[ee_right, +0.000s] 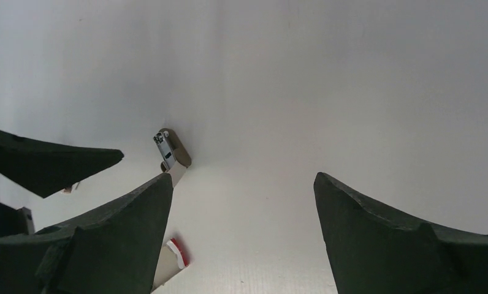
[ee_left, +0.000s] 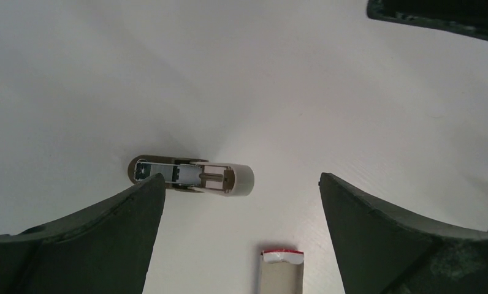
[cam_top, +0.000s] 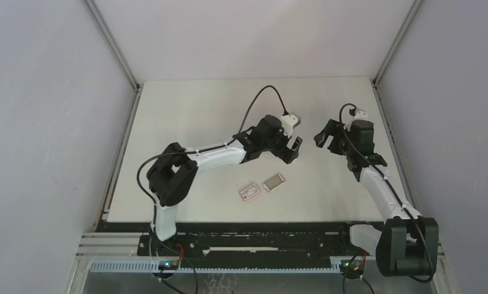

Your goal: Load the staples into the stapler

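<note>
The small pale stapler [ee_left: 192, 176] lies on the white table with its metal channel showing, just beyond my left gripper's left fingertip [ee_left: 149, 190]. It also shows in the right wrist view, stapler [ee_right: 171, 150], but is hidden in the top view. The grey tray of staples [cam_top: 274, 182] lies next to the white box with the red label [cam_top: 249, 192]. The tray's white-and-red end [ee_left: 282, 256] sits below my open left gripper [ee_left: 241, 180], which holds nothing. My right gripper [ee_right: 243, 179] hovers open and holds nothing. The two grippers, left gripper [cam_top: 292, 149] and right gripper [cam_top: 325, 136], face each other.
Grey walls enclose the table [cam_top: 198, 110] on the left, right and back. A black rail [cam_top: 247, 229] runs along the near edge by the arm bases. The right gripper's dark edge [ee_left: 438, 18] shows at the top right of the left wrist view.
</note>
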`<state>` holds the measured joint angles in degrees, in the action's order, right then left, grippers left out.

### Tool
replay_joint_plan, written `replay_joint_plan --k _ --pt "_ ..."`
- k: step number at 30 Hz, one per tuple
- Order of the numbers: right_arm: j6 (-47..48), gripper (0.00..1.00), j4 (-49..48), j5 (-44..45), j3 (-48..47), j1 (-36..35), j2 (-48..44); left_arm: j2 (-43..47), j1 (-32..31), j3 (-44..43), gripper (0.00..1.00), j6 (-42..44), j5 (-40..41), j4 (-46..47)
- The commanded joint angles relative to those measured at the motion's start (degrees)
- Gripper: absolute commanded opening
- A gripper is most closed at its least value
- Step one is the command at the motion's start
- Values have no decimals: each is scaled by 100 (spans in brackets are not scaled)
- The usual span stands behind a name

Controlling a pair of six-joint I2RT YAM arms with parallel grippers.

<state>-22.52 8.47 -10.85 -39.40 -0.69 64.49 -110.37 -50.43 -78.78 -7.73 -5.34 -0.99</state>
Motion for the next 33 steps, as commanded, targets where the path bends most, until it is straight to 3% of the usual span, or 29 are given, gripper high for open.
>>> replay_joint_plan --k 1,8,19,33 --pt "-207 84 -308 -74 73 96 -171 -290 -16 -603 98 292 -112 30" --pt "-265 84 -405 -213 159 168 -119 -749 -54 -982 80 674 335 -425" --pt "-292 83 -432 -301 178 232 -94 -915 -72 -1072 60 794 425 -501" --pt "-262 83 -471 -419 190 245 -25 -154 -81 -386 3 358 1212 -790"
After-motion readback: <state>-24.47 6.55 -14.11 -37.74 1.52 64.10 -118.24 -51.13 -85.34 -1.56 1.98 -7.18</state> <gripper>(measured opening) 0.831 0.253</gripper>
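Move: The opened stapler lies about 4 cm ahead of the left hand, 2 cm to its left and 6 cm below, its beige end nearest, under the gap between the fingers. Of its neighbours, the grey tray is about 8 cm back and 6 cm left of the left hand, and the red-and-white box some 11 cm back and 14 cm left. From the right hand the stapler is roughly 13 cm left, 3 cm ahead and 8 cm below. The stapler's beige end gets pinched: the left hand sinks about 5 cm onto it while easing 2 cm forward, rolling some 10 degrees so that its left side rises. The wide-open fingers close all the way down, mostly once the hand is low, until their tips grip the beige end from both sides; the hand then eases slightly left. ##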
